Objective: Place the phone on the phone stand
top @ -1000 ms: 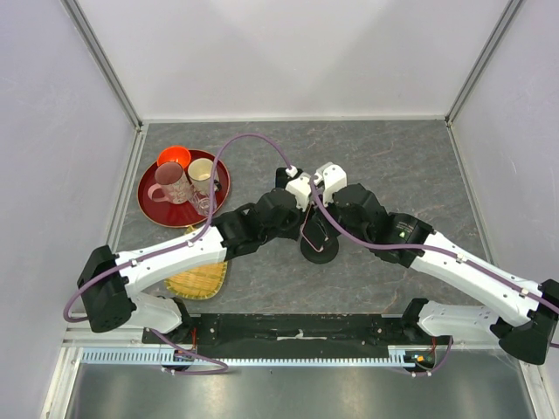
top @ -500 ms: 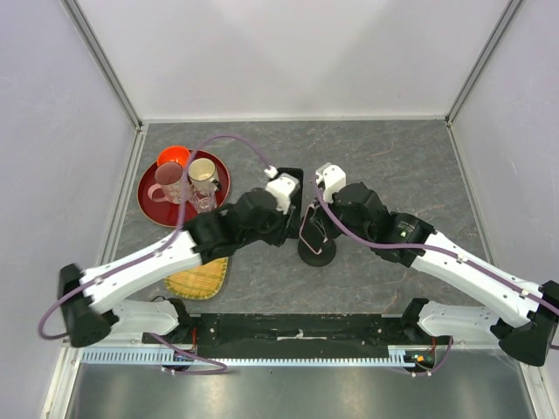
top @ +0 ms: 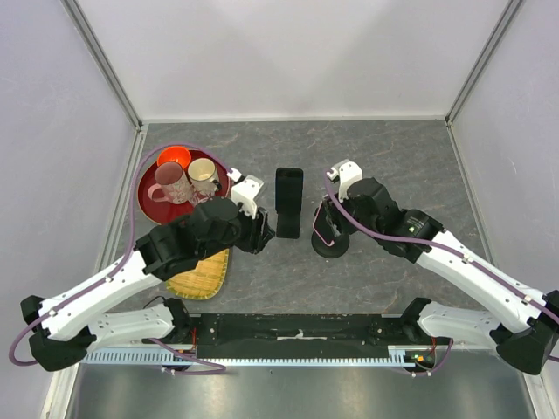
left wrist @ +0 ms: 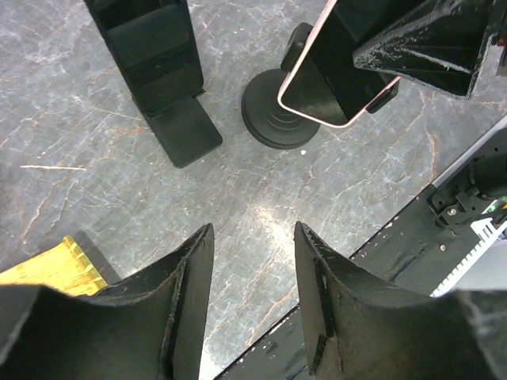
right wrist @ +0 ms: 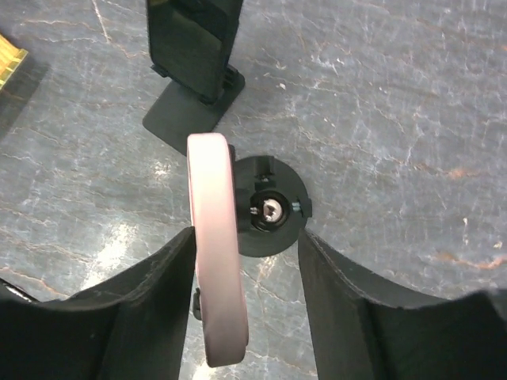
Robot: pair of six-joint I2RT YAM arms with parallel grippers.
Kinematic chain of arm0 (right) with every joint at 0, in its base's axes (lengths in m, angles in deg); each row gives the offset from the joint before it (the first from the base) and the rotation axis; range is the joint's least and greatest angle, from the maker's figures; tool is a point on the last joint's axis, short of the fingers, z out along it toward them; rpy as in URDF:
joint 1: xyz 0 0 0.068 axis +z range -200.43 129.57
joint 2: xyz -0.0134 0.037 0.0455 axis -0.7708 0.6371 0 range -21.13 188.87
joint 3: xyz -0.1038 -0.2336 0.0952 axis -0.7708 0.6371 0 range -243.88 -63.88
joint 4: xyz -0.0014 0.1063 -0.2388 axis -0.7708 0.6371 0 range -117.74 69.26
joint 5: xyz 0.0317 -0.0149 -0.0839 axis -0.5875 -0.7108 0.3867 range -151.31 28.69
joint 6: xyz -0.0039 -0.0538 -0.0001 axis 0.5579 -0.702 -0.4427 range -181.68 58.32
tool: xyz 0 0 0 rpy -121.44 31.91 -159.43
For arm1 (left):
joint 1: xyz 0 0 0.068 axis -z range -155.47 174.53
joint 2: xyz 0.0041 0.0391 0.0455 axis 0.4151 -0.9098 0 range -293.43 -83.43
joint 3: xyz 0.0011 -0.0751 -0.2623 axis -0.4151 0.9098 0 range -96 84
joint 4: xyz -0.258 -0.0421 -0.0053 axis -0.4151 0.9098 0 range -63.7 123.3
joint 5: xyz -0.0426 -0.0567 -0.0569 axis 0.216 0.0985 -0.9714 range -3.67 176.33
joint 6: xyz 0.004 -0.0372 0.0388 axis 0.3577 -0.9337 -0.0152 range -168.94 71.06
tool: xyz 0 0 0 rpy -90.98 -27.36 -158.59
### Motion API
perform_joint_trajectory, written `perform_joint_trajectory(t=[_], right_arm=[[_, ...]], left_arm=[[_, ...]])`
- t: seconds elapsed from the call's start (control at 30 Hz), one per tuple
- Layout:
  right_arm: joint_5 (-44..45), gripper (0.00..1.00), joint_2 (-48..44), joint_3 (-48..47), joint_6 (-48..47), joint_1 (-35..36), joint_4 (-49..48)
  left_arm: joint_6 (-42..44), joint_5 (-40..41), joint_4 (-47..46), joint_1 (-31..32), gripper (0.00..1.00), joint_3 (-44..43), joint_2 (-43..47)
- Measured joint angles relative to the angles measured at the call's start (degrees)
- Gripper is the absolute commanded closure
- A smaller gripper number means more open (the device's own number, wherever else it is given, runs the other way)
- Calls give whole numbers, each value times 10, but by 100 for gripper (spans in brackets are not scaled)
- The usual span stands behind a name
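The phone (top: 323,225), black with a pink rim, stands upright on the round black phone stand (top: 333,248) at mid table. In the right wrist view its pink edge (right wrist: 215,269) sits over the stand's base (right wrist: 273,207). My right gripper (top: 332,216) is open around the phone (right wrist: 247,236): the left finger is against the pink edge, the right finger is apart from it. My left gripper (top: 265,229) is open and empty (left wrist: 253,229), left of the stand and clear of the phone (left wrist: 333,71).
A black upright folding stand (top: 288,202) with a flat foot (left wrist: 186,131) sits just left of the round stand. A red tray (top: 154,208) with cups is at the left. A yellow woven mat (top: 199,278) lies near the left arm.
My left arm has pulled back to the left and toward the near edge, away from the phone, uncovering the black folding stand. My right gripper stays at the phone and has shifted slightly right.
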Motion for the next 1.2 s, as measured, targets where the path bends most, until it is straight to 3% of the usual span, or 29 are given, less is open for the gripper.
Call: perform_joint_trajectory(t=[0.27, 0.63, 0.73, 0.77, 0.97, 1.2], right_arm=[[30, 25, -33, -3, 17, -2, 92], [163, 27, -60, -42, 59, -3, 179], [147, 19, -63, -60, 61, -5, 178], [131, 2, -67, -61, 61, -5, 176], [2, 2, -133, -43, 76, -3, 124], [58, 2, -88, -40, 161, 21, 97]], left_arm=[[3, -82, -62, -35, 48, 0, -69], [0, -207, -125, -103, 48, -47, -122], [0, -215, -141, -122, 47, -67, -121], [0, -216, -144, -129, 47, -70, -120], [15, -214, -154, -158, 47, -76, -111], [61, -193, -201, -161, 48, -16, -77]])
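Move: The pink-rimmed phone stands in the round phone stand, between my open right fingers near the left one; its middle is about 2 cm left, 1 cm back and 4 cm below my right hand. The stand's round base is almost straight below, some 18 cm down. The folding stand with the black phone lies roughly 12 cm left and 6 cm ahead. From my left hand, the pink phone is about 15 cm right, 4 cm ahead and 6 cm lower. I open my right fingers wider and swing that hand about 8 cm right, turning its fingers clockwise, then bring it some 5 cm back left while rising and opening fully, finally dipping forward beside the phone's right edge. My empty left hand stays open, reaching forward-right and slightly down, then lifting and easing left beside the black phone, about 7 cm farther forward overall. ##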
